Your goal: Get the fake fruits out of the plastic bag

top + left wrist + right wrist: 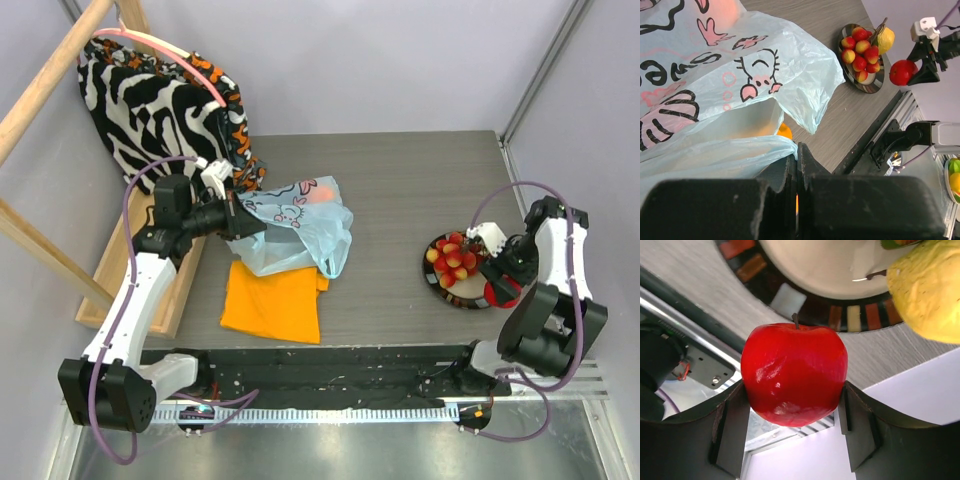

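The pale blue plastic bag (300, 228) with its pink cartoon print lies left of centre. My left gripper (243, 215) is shut on the bag's edge (765, 145), which is bunched between the jaws (798, 147). An orange fruit (322, 192) shows through the bag's far side. At the right, a dark-rimmed plate (447, 296) holds small red-and-yellow fruits (453, 257) and a yellow lemon (885, 39). My right gripper (498, 290) is shut on a red apple (794, 372) and holds it just off the plate's near rim (790, 300).
A folded orange cloth (272, 300) lies in front of the bag. A zebra-striped cloth (150, 100) hangs over a wooden frame (50, 85) at the back left. The black rail (330, 385) runs along the near edge. Another dish with fruit (952, 180) shows beyond the rail.
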Tool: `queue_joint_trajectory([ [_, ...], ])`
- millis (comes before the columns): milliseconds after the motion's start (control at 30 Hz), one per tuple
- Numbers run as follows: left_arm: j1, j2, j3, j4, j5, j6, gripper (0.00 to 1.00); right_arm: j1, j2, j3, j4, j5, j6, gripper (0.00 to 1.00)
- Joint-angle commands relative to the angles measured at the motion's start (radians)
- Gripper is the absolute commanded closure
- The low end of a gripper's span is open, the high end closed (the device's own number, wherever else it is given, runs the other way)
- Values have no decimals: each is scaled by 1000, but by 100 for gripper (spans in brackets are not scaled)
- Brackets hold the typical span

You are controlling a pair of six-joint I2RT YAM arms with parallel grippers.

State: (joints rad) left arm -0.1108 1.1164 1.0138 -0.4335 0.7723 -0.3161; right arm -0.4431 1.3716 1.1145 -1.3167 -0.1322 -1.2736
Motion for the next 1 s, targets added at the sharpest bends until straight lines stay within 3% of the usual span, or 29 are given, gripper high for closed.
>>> queue_joint_trajectory([
  [0, 7, -10, -9, 49, 30, -23, 100, -19, 84, 37, 97, -18, 34, 78],
  [433, 7, 6, -14, 49, 35, -29, 100, -19, 245, 42, 284, 6, 189, 70],
  [533, 7, 17, -11, 52, 35, -31, 100, -19, 245, 36, 293, 0, 198, 51],
  [633, 7, 31, -4, 55, 38, -32, 100, -19, 224, 34, 281, -3, 223, 1],
  [967, 7, 33, -21, 67, 50, -29, 100, -19, 25, 71, 84, -12, 220, 0],
])
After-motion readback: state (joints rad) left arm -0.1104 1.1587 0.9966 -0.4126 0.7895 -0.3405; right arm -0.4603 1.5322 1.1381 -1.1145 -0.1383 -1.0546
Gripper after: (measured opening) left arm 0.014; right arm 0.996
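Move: The right gripper holds the red apple just short of the plate; the plate's bare near-right part lies about 5 cm ahead, 2 cm right and 7 cm below. The red-yellow fruit cluster sits roughly 9 cm ahead, 5 cm left and 6 cm down; the yellow fruit some 11 cm ahead, 5 cm right and 5 cm down. From the left gripper, that bare part is about 53 cm right, 12 cm back and 17 cm lower. Bring the right gripper forward and down together, about 5 cm each, easing some 2 cm right and turning the wrist roughly 10 degrees clockwise, to set the held apple on the bare part beside the cluster. There open the fingers fully to let go of the apple, then start straight up, about 1.5 cm. Keep the left fingers shut on the bag's edge, sinking slightly. ##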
